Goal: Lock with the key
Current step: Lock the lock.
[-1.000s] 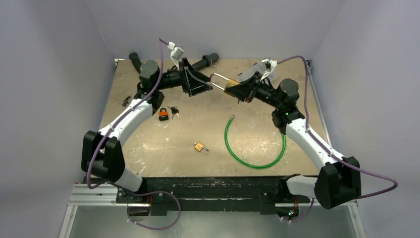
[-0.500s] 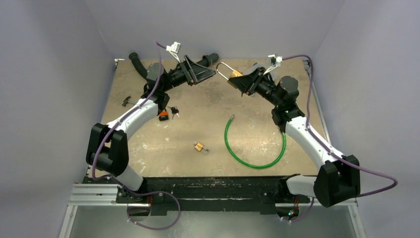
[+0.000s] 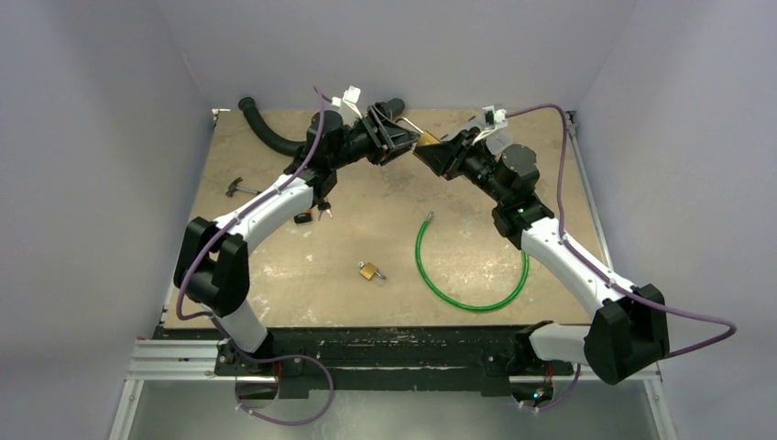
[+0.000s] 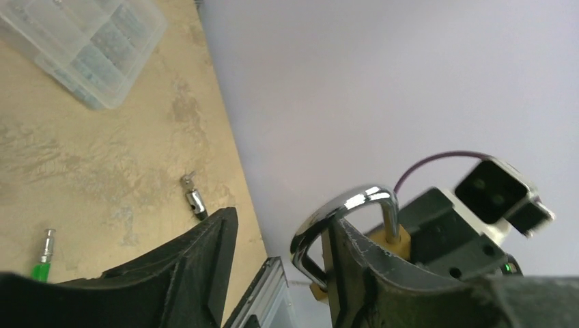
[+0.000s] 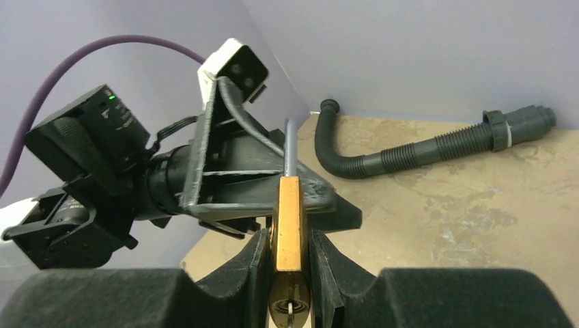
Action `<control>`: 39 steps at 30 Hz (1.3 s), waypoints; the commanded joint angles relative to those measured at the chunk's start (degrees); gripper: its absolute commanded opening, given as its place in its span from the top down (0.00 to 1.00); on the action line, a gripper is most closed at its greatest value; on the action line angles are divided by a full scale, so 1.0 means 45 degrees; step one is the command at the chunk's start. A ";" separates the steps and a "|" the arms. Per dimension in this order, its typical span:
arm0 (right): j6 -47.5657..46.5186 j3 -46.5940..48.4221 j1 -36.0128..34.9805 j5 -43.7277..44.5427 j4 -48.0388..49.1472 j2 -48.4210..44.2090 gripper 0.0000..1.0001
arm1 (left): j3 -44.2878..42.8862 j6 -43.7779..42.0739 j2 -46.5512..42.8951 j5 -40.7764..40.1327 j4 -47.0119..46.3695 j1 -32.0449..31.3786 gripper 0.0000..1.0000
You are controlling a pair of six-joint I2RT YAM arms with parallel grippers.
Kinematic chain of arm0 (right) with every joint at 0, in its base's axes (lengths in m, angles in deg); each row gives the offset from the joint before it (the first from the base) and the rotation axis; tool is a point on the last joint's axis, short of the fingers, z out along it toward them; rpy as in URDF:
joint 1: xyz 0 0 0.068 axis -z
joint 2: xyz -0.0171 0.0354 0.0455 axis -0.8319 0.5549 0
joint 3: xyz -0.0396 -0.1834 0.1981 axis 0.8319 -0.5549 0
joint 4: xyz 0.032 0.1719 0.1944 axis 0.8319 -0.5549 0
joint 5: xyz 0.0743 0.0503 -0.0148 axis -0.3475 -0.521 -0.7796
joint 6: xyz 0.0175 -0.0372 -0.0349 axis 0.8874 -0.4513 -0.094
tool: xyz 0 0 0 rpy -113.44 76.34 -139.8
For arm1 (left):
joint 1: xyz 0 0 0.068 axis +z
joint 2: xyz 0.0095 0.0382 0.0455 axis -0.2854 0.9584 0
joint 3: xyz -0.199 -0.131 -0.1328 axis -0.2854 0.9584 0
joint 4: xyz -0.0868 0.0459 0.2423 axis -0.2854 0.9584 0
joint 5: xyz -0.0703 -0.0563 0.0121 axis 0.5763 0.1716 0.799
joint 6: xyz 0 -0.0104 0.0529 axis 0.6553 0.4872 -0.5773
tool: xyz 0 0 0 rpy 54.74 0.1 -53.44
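Observation:
My right gripper (image 3: 438, 151) is shut on the body of a brass padlock (image 5: 288, 219), held in the air over the far middle of the table. Its steel shackle (image 4: 348, 205) points toward my left gripper (image 3: 400, 142). The left jaws stand apart, and one finger (image 4: 369, 273) reaches through the shackle loop; nothing is pinched between them. A thin bit of metal shows at the padlock's keyhole (image 5: 289, 309); whether it is a key I cannot tell. A bunch of small keys (image 3: 322, 209) lies on the table beneath the left arm.
An orange padlock (image 3: 300, 218) peeks out under the left arm. A small brass padlock (image 3: 370, 271) lies mid-table beside a green cable loop (image 3: 472, 275). A black corrugated hose (image 3: 275, 137) runs along the far edge. A clear plastic box (image 4: 82, 48) sits at the back.
The left arm swung right toward the padlock; its finger now sits inside the shackle and its jaws have narrowed. The right arm shifted the padlock slightly and kept its grip.

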 commanded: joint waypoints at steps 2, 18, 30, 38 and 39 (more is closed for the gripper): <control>-0.1556 0.0196 -0.0584 0.1394 0.1537 -0.0863 1.00 | -0.0573 0.0972 0.0546 -0.0501 0.0242 0.0028 0.54; -0.3645 -0.0384 -0.1744 0.2508 0.1806 -0.0585 1.00 | -0.0608 0.1938 0.0909 0.0557 -0.2269 -0.0167 0.89; -0.4013 -0.1320 -0.1340 0.0183 0.0263 -0.1265 0.26 | -0.1027 -0.0743 0.0411 0.1892 0.0366 0.1049 1.00; -0.3998 -0.1326 0.0138 -0.2967 -0.1031 -0.1616 0.13 | -0.1087 -0.2370 -0.0225 0.3611 0.0552 0.1512 1.00; -0.4079 -0.1252 0.0204 -0.3290 -0.1261 -0.1612 0.14 | -0.1128 -0.2375 -0.0231 0.3831 0.0519 0.1554 1.00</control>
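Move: From the left hand, the shackle of the brass lock lies right at its half-open fingers, about 2 cm forward, 2 cm to the right and 1 cm higher. The right hand grips the body; the left finger gap it offers the shackle to is some 6 cm to its left and 3 cm forward, roughly level. The green hose's end lies 8 cm right of the left hand, 2 cm back and 32 cm below; the clear box is 19 cm right, 15 cm forward, 30 cm below. The left fingers close on the lock's shackle after the hand eases down and a little right and forward, while the right hand, still gripping the body, sinks about 2 cm, drifts slightly left and rolls some 15 degrees. The right fingers then open wide, let go and back off about 3 cm as the left hand carries the lock left and down, some 5 cm each. ##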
